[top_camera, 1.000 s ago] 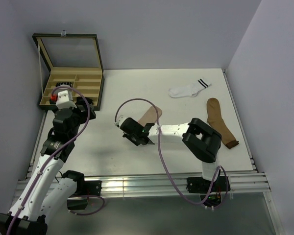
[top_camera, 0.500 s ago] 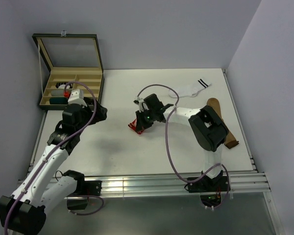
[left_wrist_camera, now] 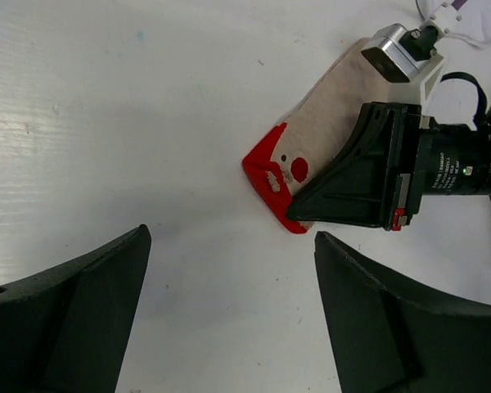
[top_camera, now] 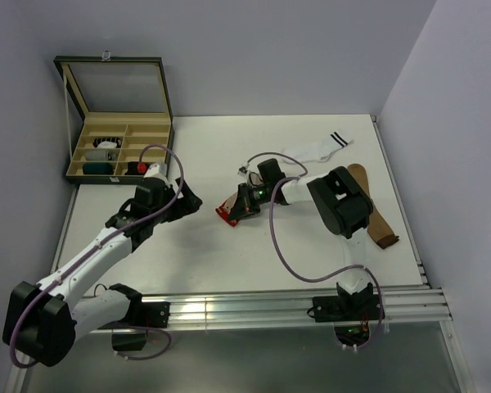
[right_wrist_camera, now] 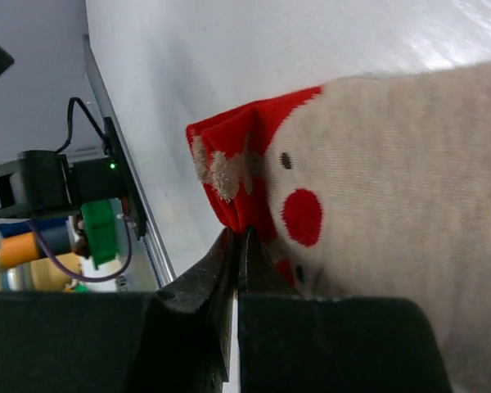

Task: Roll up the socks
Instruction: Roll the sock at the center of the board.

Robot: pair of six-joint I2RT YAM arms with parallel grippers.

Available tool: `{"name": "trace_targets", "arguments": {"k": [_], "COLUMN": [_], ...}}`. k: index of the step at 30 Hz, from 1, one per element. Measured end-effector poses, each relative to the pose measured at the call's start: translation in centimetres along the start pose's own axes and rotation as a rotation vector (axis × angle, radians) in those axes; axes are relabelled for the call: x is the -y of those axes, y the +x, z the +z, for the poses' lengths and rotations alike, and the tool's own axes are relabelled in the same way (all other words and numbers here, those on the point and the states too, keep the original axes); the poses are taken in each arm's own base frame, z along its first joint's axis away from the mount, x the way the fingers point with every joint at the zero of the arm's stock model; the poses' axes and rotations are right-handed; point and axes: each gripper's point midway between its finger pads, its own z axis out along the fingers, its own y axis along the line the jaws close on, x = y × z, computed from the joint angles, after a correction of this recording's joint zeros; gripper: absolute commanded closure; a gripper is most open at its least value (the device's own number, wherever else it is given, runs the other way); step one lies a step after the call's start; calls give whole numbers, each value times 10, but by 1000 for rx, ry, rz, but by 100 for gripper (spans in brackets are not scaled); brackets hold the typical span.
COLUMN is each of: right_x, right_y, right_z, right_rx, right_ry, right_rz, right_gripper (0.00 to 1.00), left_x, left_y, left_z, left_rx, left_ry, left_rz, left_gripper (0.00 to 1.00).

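The beige sock [left_wrist_camera: 327, 106] with a red patterned cuff [top_camera: 227, 214] lies flat at the middle of the table. My right gripper [right_wrist_camera: 239, 233] is shut, its tips pinching the lower edge of that red cuff [right_wrist_camera: 229, 164]. The right gripper [left_wrist_camera: 290, 214] lies low across the sock. My left gripper [top_camera: 192, 201] hovers just left of the cuff. It is open wide, with nothing between its fingers [left_wrist_camera: 82, 303]. Farther back lies a white sock [top_camera: 315, 150] with black stripes. A brown sock [top_camera: 385, 233] on the right is partly hidden by my right arm.
An open compartment box [top_camera: 168, 151] stands at the back left, its lid raised against the wall. Rolled socks [top_camera: 106, 147] sit in its compartments. A purple cable [top_camera: 274, 237] loops from the right arm over the table. Walls close in the left and right sides.
My left gripper swung from the box rightwards to the beige sock and has begun to narrow. My right gripper stayed shut, moved slightly back, and the sock's red cuff now shows.
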Motion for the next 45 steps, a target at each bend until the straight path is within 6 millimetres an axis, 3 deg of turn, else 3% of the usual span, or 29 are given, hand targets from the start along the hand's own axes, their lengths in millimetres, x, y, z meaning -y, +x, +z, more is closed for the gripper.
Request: {"name": "trace_targets", "arguments": {"k": [7,11,17,24,30,45], "right_x": [12,15,16,16,16,16], "right_y": [1,-2,-3,-3,-2,-3], "right_z": [2,-2,-2,-2,-2,-2], "right_rx": [-13,-8,-9,-16,-18,-26], "right_ry": [-59,-67,-65,-69,-68,-65], "right_rz": [121,155,174,184,187,199], "right_gripper": [100,100,100,100,100,99], "left_x": [1,-9,-14,4,7,14], "left_y": [19,48,75,81,87,85], "left_z": [21,38,55,76,90,107], "left_rx": [-62,-159,-253,-284,-310,-299], "left_ry": [-9,-57,-89,-76,-88,-102], "left_rz": [-12,9,31,58,70,86], "left_gripper": [28,41,48,53,56,58]}}
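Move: The sock's red end lies about 10 cm to the right of the left hand, 3 cm ahead and some 12 cm below; the right hand's shut fingertips are already on it, its middle just 2 cm left, 1 cm ahead and 2 cm under them. The box stands about 22 cm ahead of the left hand and 19 cm to its left, and the white sock some 19 cm ahead of the right hand and 21 cm to its right. Down and to the right, the open left hand sinks some 11 cm and crosses about 8 cm to the sock's red end, tipping its fingers roughly 15 degrees further down as they close to less than half open; it eases off low over the board, the right-hand finger coming up against the red edge. The right hand settles about a centimetre lower at first, then stays there, shut fingertips still holding down the red end. ##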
